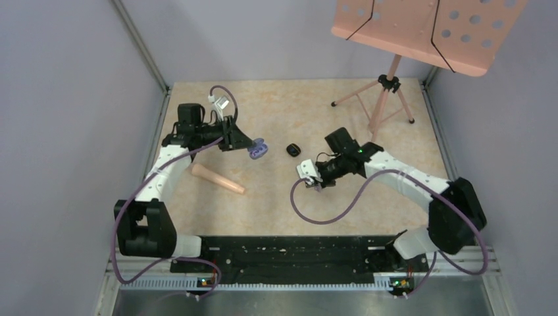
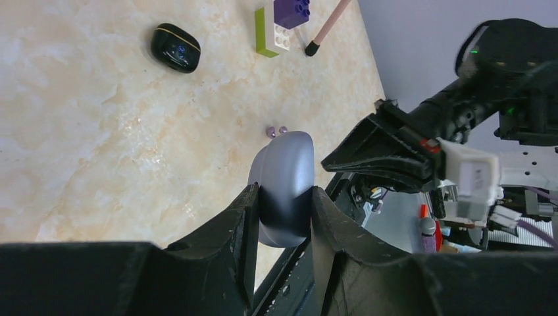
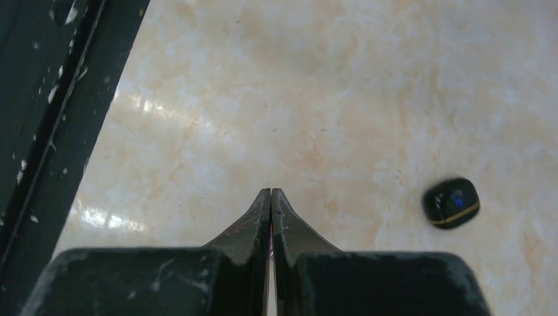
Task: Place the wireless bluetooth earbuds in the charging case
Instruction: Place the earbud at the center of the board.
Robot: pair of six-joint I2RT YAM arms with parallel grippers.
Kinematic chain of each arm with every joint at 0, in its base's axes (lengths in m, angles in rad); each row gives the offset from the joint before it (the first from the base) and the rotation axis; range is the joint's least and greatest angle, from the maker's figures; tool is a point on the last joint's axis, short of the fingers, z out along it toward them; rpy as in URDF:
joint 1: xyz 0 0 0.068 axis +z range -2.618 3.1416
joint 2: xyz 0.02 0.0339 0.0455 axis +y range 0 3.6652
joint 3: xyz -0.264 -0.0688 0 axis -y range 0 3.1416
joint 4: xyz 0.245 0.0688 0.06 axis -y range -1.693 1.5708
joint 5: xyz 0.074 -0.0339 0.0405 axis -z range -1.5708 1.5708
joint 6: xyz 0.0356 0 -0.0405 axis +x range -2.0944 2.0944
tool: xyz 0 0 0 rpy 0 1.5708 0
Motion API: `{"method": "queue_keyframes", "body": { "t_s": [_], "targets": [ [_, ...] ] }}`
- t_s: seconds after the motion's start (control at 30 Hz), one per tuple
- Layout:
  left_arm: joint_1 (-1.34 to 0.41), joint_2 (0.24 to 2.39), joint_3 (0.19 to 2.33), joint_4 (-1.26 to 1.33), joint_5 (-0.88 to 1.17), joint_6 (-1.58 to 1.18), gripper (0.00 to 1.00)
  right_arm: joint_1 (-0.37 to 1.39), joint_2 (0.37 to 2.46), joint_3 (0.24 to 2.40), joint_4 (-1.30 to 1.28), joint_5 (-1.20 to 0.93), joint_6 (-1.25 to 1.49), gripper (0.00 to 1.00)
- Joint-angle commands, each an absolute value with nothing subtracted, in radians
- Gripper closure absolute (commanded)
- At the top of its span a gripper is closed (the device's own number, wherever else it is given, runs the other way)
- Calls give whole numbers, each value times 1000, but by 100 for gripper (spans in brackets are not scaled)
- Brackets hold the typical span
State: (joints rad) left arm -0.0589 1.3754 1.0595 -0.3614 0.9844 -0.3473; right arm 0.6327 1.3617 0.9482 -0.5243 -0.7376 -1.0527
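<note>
My left gripper (image 2: 281, 197) is shut on a pale lavender charging case (image 2: 284, 172) and holds it above the table; from above, the case (image 1: 258, 150) sticks out past the left gripper (image 1: 251, 148). Two tiny pale purple earbuds (image 2: 276, 131) lie side by side on the table just beyond the case. My right gripper (image 3: 271, 193) is shut over bare table, its jaws pressed together; from above, the right gripper (image 1: 318, 185) sits right of the case. Black earbuds are not visible.
A closed black case with a gold line (image 1: 293, 149) (image 3: 451, 203) lies between the arms. A peach cone (image 1: 217, 178) lies by the left arm. A purple, white and lime-green block (image 2: 281, 23) and a music stand (image 1: 388, 85) are at the back. A black rail (image 3: 46, 99) runs along the near edge.
</note>
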Motion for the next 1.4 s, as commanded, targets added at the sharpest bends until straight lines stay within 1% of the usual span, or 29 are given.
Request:
{"method": "queue_keyframes", "body": {
  "t_s": [0.0,0.07,0.13,0.27,0.37,0.4,0.43,0.53,0.7,0.73,0.8,0.93,1.03,1.37],
  "targets": [
    [-47,1338,1048,-352,984,-318,100,649,1536,1077,-954,-802,-1643,100],
    [-36,1326,1046,-357,980,-317,100,649,1585,1101,-964,-775,-1669,100],
    [-26,1312,1042,-363,978,-316,100,650,1608,1137,-914,-777,-1553,100],
    [-18,1296,1026,-362,973,-319,100,651,1587,1159,-766,-775,-1220,100],
    [-16,1293,1015,-338,966,-341,100,653,1532,1109,-587,-670,-811,100],
    [-15,1293,1013,-330,965,-347,100,653,1515,1098,-568,-623,-730,100],
    [-16,1294,1014,-325,965,-350,100,651,1502,1090,-570,-593,-686,97],
    [-14,1305,1017,-316,966,-354,100,650,1443,1031,-597,-546,-751,93],
    [-15,1320,1017,-300,963,-360,100,635,1313,869,-557,-497,-1118,81],
    [-14,1321,1017,-299,964,-360,100,629,1307,847,-550,-488,-1177,78],
    [-14,1323,1017,-299,965,-360,100,619,1334,833,-553,-463,-1247,74],
    [-12,1313,1013,-301,970,-358,100,592,1470,906,-606,-464,-1275,70],
    [-13,1300,1006,-310,975,-354,100,572,1531,945,-608,-477,-1292,68],
    [-11,1283,989,-307,980,-357,100,552,1611,1001,-601,-451,-1343,68]
  ]
}}
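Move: Lying on the board, the purple earbud is about 12 cm below the right hand, some 6 cm to its right and 4 cm ahead. The black case sits about 14 cm ahead of that hand and 3 cm to its left, and the toy block about 9 cm ahead and 8 cm to its right, both at board level. From the left hand the earbud lies some 21 cm to the right, 4 cm back and 21 cm down. Sinking about 6 cm with its fingers shut, the right hand then lifts a little, swings some 5 cm to its right while its fingers part to about a third, and drops again, easing forward over the earbud; its fingers tip roughly 20 degrees steeper. The left hand keeps the grey case up, drifting 1.5 cm left. ##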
